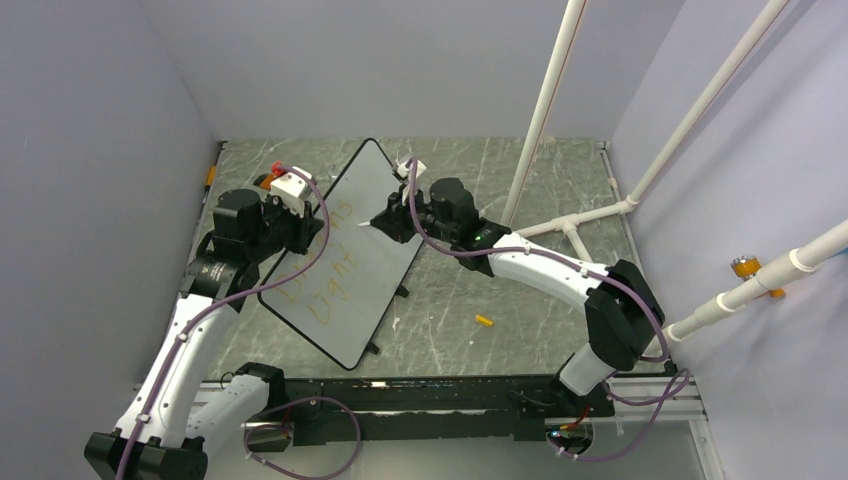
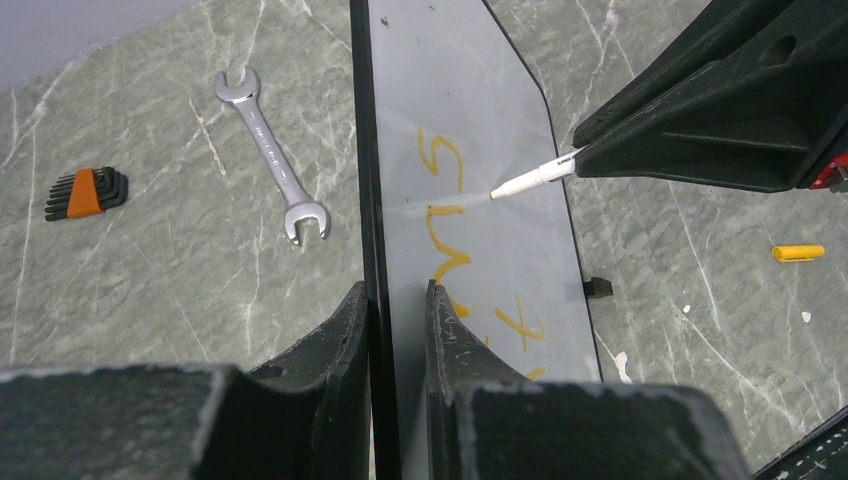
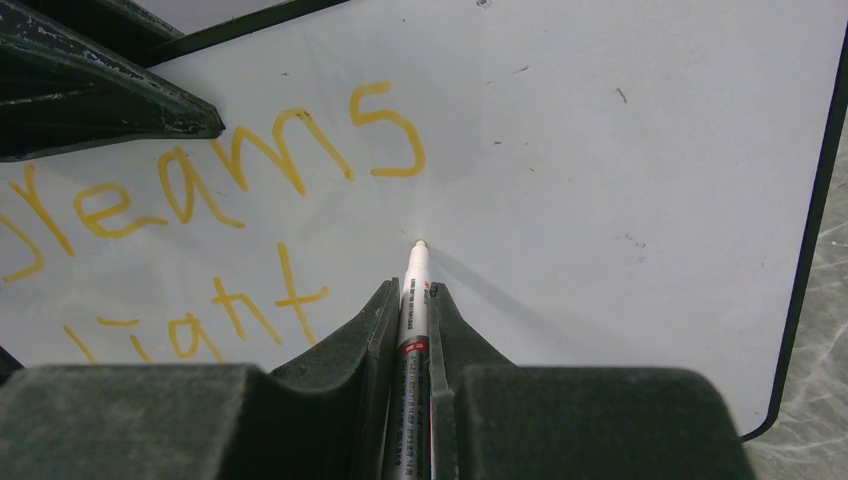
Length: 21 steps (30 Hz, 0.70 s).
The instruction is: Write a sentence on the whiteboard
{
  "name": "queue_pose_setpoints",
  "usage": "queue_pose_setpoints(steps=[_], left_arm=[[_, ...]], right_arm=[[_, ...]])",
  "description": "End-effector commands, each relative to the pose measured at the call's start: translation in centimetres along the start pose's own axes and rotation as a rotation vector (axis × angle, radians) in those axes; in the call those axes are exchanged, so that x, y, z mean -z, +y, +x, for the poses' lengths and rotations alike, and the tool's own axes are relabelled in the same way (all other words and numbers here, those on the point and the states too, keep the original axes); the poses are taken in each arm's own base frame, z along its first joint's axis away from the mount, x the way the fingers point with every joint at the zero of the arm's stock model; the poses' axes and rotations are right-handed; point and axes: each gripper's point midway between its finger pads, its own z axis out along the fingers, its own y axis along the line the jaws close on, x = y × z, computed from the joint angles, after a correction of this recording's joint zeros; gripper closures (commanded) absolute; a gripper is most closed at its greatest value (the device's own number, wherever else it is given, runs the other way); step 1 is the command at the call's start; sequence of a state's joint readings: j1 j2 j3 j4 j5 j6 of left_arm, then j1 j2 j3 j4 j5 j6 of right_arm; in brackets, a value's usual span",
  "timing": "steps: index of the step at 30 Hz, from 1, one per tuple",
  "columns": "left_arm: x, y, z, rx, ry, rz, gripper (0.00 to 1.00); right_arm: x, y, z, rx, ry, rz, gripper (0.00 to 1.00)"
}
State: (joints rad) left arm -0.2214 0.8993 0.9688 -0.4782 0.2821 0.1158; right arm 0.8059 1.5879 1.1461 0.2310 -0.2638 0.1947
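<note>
The whiteboard (image 1: 345, 285) stands tilted on the table, black-rimmed. On it the orange-yellow sentence (image 3: 250, 170) reads "Dreams" above "Light". It also shows in the top view (image 1: 335, 262). My left gripper (image 2: 395, 290) is shut on the whiteboard's left edge (image 2: 372, 200); it shows in the top view (image 1: 300, 225). My right gripper (image 3: 415, 290) is shut on a white marker (image 3: 415, 310). The marker's tip is at the board surface, right of "Light" and below the "s". The left wrist view shows the marker (image 2: 535, 178) with its tip against the board (image 2: 480, 100).
A steel wrench (image 2: 272, 155) and an orange hex-key set (image 2: 85, 192) lie left of the board. A yellow marker cap (image 1: 484, 321) lies on the table right of the board. White pipes (image 1: 545, 110) rise at the back right. Grey walls close in on three sides.
</note>
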Motion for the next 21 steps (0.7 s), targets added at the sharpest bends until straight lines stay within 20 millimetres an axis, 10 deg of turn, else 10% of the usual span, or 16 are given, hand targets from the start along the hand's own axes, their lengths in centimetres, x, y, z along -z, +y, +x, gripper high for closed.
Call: queue_pose_setpoints(steps=[1,21], left_arm=[[0.0,-1.7,5.3,-0.026,0.189,0.088,1.0],[0.1,-1.7,5.2,-0.027,0.185,0.089,1.0]], right_arm=[[0.1,0.1,-0.1,-0.012,-0.036,-0.009,1.0],[3.6,-0.3,5.4,-0.076,0.05,0.05,1.0]])
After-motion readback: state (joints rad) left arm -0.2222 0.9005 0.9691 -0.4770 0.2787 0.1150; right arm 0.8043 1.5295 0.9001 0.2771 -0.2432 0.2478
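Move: My right hand grips the marker, its tip already on the whiteboard some 4 cm to the left and 2 cm ahead. I'm taking it to bare board about 1 cm back, 1 cm left and 9 cm below that hand. The "s" of "Dreams" sits 3 cm ahead, 6 cm left and 3 cm above; the "t" of "light" 4 cm back, 7 cm left and 4 cm below. From my left hand the bare spot is about 2 cm ahead, 11 cm right and 13 cm down. I draw the marker down the slanted whiteboard with my right hand, gathering speed: about 7.5 cm down, drifting some 3 cm each to my right and back. The tip stays on the surface, passing to the right of "light", while my wrist tips the fingers down a few degrees. Both grips stay closed, and my left hand keeps holding the board's upper-left edge. ##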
